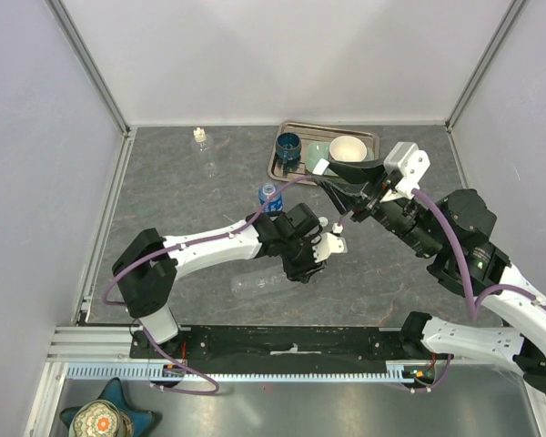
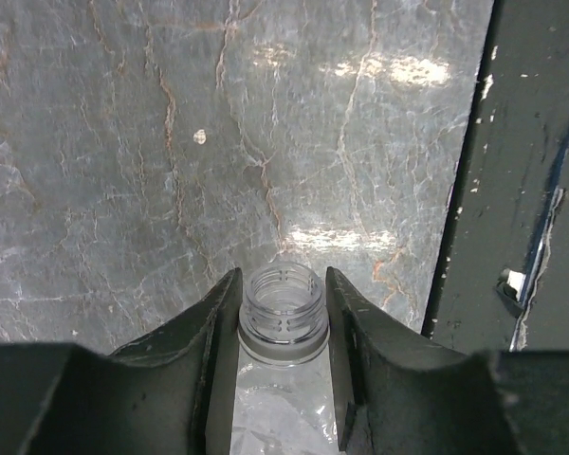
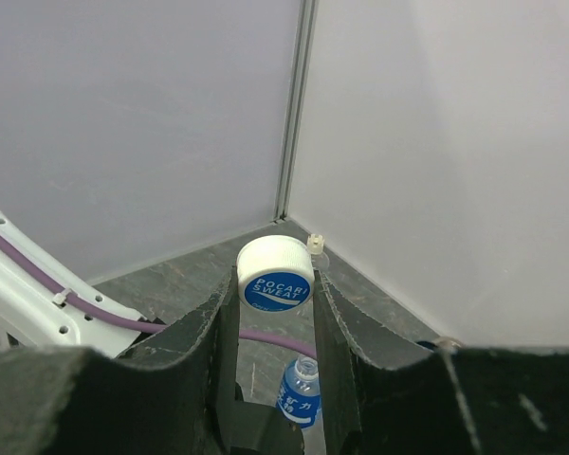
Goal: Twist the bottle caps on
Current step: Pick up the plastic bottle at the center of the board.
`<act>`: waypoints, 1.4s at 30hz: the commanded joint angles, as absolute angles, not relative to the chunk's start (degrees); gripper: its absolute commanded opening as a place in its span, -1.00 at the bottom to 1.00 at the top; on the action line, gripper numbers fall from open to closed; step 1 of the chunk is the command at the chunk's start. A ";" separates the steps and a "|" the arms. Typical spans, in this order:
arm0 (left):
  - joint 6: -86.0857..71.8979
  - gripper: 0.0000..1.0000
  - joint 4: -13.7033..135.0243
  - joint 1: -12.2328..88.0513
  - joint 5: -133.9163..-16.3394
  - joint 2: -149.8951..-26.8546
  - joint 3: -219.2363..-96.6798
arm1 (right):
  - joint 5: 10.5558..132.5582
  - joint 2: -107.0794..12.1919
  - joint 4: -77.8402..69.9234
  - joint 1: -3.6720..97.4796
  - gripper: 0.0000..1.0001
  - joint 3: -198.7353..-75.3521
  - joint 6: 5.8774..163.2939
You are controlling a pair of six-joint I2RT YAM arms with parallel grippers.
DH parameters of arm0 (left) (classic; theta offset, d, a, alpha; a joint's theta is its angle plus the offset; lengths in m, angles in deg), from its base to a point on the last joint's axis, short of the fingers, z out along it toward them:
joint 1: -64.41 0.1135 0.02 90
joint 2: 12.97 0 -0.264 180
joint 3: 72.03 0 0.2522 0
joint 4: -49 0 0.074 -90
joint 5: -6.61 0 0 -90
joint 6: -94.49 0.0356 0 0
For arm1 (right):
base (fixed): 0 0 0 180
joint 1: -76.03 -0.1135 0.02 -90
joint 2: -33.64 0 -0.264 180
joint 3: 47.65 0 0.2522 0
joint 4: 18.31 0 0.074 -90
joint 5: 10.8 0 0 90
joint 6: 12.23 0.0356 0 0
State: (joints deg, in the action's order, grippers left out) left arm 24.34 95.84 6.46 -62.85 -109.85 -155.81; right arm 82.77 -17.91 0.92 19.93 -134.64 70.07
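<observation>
A clear bottle (image 2: 283, 327) without a cap has its threaded neck between my left gripper's (image 2: 283, 284) fingers, which press on it from both sides. From above, this bottle (image 1: 255, 284) lies low beneath the left gripper (image 1: 296, 264). My right gripper (image 3: 275, 284) is shut on a white bottle cap (image 3: 275, 270) with a blue printed top, held in the air near the tray's front left edge (image 1: 321, 169). An open blue-labelled bottle (image 1: 271, 198) (image 3: 301, 398) stands upright between the arms. At the back left stands a clear bottle (image 1: 200, 141) (image 3: 315, 245) with a cap on.
A metal tray (image 1: 375, 137) at the back holds a dark blue cup (image 1: 288, 146) and a white bowl (image 1: 348, 147). Grey walls close the table on three sides. The black base rail (image 1: 291, 344) runs along the near edge.
</observation>
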 commanded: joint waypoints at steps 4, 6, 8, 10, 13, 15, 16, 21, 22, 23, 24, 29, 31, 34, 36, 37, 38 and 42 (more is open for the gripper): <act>25.05 -0.82 92.92 4.56 -66.95 -112.10 -155.05 | 85.00 -16.46 1.16 19.87 -0.42 -136.56 70.30; 25.93 -0.79 92.21 3.77 -68.09 -112.98 -154.44 | 85.17 -16.37 1.07 19.87 -0.42 -136.12 70.65; 26.98 -0.75 91.16 3.24 -69.15 -114.57 -153.47 | 85.61 -16.55 1.07 19.87 -0.43 -135.94 71.09; 27.42 -0.70 90.28 2.19 -70.55 -116.40 -152.24 | 85.61 -16.81 0.90 19.87 -0.43 -135.68 71.79; 27.51 -0.66 90.27 1.22 -71.69 -117.91 -151.80 | 85.53 -17.69 1.60 19.87 -0.42 -135.77 73.37; 27.60 -0.61 90.97 0.34 -72.57 -118.70 -151.88 | 85.17 -18.13 2.30 19.87 -0.41 -135.94 73.99; 27.86 -0.60 91.24 0.16 -73.19 -118.88 -152.06 | 85.09 -18.74 2.74 19.87 -0.41 -135.94 74.34; 28.74 -0.47 93.08 -1.16 -75.30 -118.53 -152.67 | 85.26 -19.71 4.94 19.87 -0.38 -136.21 76.36; 28.57 -0.44 93.35 -1.24 -75.74 -118.35 -153.28 | 85.18 -19.54 4.94 19.87 -0.38 -136.03 76.54; 28.57 -0.39 93.70 -1.51 -76.00 -118.09 -153.55 | 85.26 -19.45 4.94 19.87 -0.37 -135.77 76.63; 28.39 -0.23 94.05 -1.94 -76.35 -117.48 -153.81 | 85.35 -19.45 5.03 19.87 -0.36 -135.68 76.80; 28.39 0.63 95.19 -2.48 -77.41 -114.14 -153.82 | 85.26 -19.45 5.81 19.87 -0.34 -136.29 76.72; 28.57 0.99 95.89 -2.56 -77.41 -112.82 -153.55 | 85.52 -19.36 6.17 19.96 -0.33 -136.55 76.54; 28.48 0.99 96.51 -2.65 -77.59 -111.32 -153.20 | 85.61 -19.36 6.43 19.96 -0.33 -136.82 76.37; 28.48 0.99 96.78 -2.56 -78.11 -109.65 -152.85 | 85.70 -19.27 6.61 19.87 -0.33 -137.00 76.36; 28.57 0.99 96.95 -2.56 -78.55 -109.04 -152.85 | 85.61 -19.19 6.78 19.78 -0.33 -136.91 76.45; 28.57 0.99 97.56 -2.56 -78.73 -107.90 -152.85 | 85.79 -19.10 6.78 19.87 -0.33 -136.91 76.37; 27.95 0.99 101.60 -2.56 -79.52 -104.47 -153.55 | 85.97 -19.01 7.48 19.87 -0.32 -137.26 76.36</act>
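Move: The left hand already grips the open plastic bottle by its neck; the bare table spot where the bottle's middle will lie is about 10 cm left, 3 cm back and 7 cm below. The blue-labelled bottle stands about 19 cm ahead, 5 cm left, level in height; a loose white cap lies some 15 cm ahead, 9 cm right and 8 cm below. From the right hand, that spot is roughly 20 cm left, 5 cm back, 48 cm below. Left lowers the plastic bottle's neck about 7 cm, opens wide, rises 5 cm; right lowers its held cap 4 cm. ##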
